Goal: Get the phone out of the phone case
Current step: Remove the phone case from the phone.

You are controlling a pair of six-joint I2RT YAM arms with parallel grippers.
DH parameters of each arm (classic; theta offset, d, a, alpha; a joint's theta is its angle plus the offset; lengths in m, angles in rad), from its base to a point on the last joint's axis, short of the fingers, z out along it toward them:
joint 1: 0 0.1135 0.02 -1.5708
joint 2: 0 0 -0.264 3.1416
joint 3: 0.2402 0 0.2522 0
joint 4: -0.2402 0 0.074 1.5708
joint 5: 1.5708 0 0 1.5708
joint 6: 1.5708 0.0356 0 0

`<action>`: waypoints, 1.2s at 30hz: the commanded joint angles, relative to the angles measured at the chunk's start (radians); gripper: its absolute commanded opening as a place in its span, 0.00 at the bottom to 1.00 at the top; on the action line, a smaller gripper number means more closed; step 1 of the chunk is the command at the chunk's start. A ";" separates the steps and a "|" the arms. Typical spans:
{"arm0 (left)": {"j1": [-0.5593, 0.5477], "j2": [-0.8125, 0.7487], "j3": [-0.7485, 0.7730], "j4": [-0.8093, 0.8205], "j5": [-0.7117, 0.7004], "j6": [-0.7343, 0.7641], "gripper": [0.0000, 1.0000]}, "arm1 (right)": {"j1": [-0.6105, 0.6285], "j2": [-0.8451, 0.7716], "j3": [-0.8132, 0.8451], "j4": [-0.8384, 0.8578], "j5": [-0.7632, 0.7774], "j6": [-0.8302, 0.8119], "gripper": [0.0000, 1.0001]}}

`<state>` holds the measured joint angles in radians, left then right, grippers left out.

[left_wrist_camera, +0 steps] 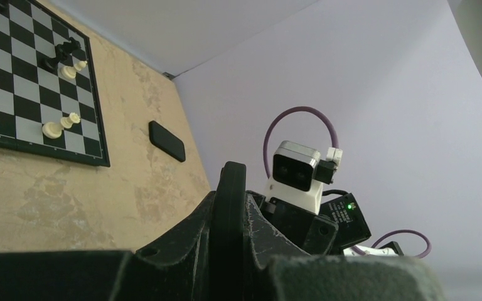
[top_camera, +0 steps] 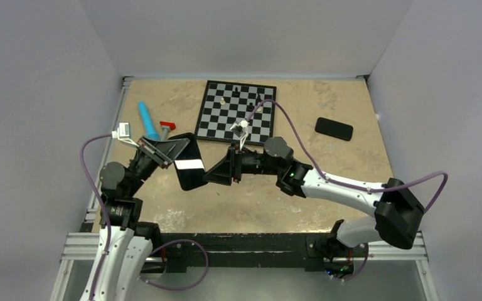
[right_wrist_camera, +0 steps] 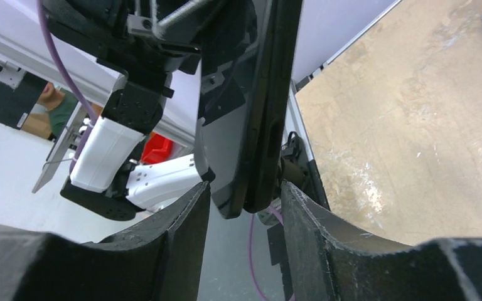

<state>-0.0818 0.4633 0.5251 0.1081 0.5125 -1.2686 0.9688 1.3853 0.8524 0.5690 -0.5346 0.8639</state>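
Observation:
The phone in its black phone case (top_camera: 188,164) hangs in the air above the table, screen up, with a bright reflection across it. My left gripper (top_camera: 168,152) is shut on its far-left end; the left wrist view shows the case's edge (left_wrist_camera: 231,182) pinched between the two fingers (left_wrist_camera: 188,238). My right gripper (top_camera: 212,174) is at the opposite end. In the right wrist view the phone stands edge-on (right_wrist_camera: 260,113), with the glossy screen side to the left and the dark case back to the right. My right gripper (right_wrist_camera: 245,188) is open, its jaws straddling the lower end with a gap on each side.
A chessboard (top_camera: 236,111) with a few pieces lies at the back centre. A black flat phone-like slab (top_camera: 334,128) lies on the table to the right. A blue cylinder (top_camera: 148,121) and a red item (top_camera: 167,125) lie at the back left. Walls enclose three sides.

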 commanded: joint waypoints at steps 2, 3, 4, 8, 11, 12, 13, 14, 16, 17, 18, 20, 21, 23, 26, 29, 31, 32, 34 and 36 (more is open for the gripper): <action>-0.004 -0.020 0.051 0.027 -0.012 0.032 0.00 | 0.005 -0.087 0.009 -0.041 0.055 -0.054 0.50; -0.004 -0.018 0.053 0.027 -0.015 0.035 0.00 | 0.005 -0.082 0.004 -0.024 0.038 -0.042 0.50; -0.004 -0.014 0.055 0.028 -0.016 0.037 0.00 | 0.005 -0.078 -0.002 -0.008 0.028 -0.032 0.50; -0.005 0.004 0.051 0.058 -0.012 0.023 0.00 | 0.005 -0.053 -0.008 0.029 0.011 -0.010 0.48; -0.004 0.009 0.047 0.074 -0.007 0.013 0.00 | 0.005 -0.029 -0.003 0.071 -0.011 0.014 0.47; -0.005 0.009 0.047 0.073 -0.007 0.013 0.00 | 0.005 -0.021 -0.001 0.089 -0.018 0.024 0.47; -0.004 0.008 0.046 0.073 -0.006 0.012 0.00 | 0.006 -0.012 -0.001 0.104 -0.026 0.035 0.47; -0.004 0.008 0.045 0.074 -0.006 0.011 0.00 | 0.007 -0.004 0.001 0.122 -0.032 0.043 0.47; -0.004 0.008 0.042 0.077 -0.006 0.009 0.00 | 0.009 0.013 0.003 0.147 -0.046 0.060 0.46; -0.004 0.010 0.039 0.085 -0.007 0.006 0.00 | 0.011 0.022 0.004 0.159 -0.050 0.067 0.46; -0.005 0.014 0.033 0.095 -0.003 -0.001 0.00 | 0.011 0.027 0.004 0.171 -0.056 0.073 0.45; -0.005 0.025 0.017 0.130 0.011 -0.025 0.00 | 0.014 0.038 0.007 0.191 -0.063 0.088 0.43; -0.006 0.035 0.004 0.159 0.017 -0.047 0.00 | 0.013 0.045 0.009 0.204 -0.067 0.092 0.43; -0.006 0.050 -0.033 0.237 0.044 -0.102 0.00 | 0.013 0.054 0.016 0.220 -0.072 0.094 0.42; -0.006 0.052 -0.061 0.287 0.087 -0.134 0.00 | 0.010 0.064 0.022 0.246 -0.058 0.099 0.42; -0.006 0.045 -0.063 0.280 0.146 -0.122 0.00 | 0.010 0.089 0.061 0.225 -0.070 0.081 0.41; -0.006 0.042 -0.055 0.256 0.178 -0.092 0.00 | 0.009 0.104 0.061 0.239 -0.074 0.093 0.37; -0.006 0.045 -0.047 0.247 0.202 -0.075 0.00 | 0.007 0.110 0.060 0.248 -0.076 0.101 0.33; -0.006 0.057 -0.032 0.222 0.257 -0.044 0.01 | -0.003 0.122 0.049 0.287 -0.094 0.132 0.20; -0.006 0.063 -0.032 0.208 0.299 -0.020 0.14 | -0.021 0.125 0.022 0.356 -0.116 0.180 0.04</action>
<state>-0.0807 0.5228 0.4519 0.2813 0.6594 -1.3132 0.9722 1.5051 0.8612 0.7521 -0.6334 0.9882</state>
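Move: Both the phone and its case are still in my left hand. From that hand the phone's middle lies about 4 cm back, 3 cm right and 2 cm lower. From my half-open right hand the phone's middle is roughly 5 cm left, 4 cm ahead and 2 cm up, with its near corner just beyond my fingertips. The case sits directly beneath the phone. Down on the table, about 27 cm lower, the chessboard is some 38 cm ahead and 8 cm right. I lift my right hand about 2 cm while backing it slightly off to the right, then bring it left and down some 2.5 cm each way onto the phone's near end, closing my fingers there with the lower one between phone and case. My left hand keeps its grip and, late on, eases about 2 cm right, back and a little down, turning nearly 10 degrees clockwise. ##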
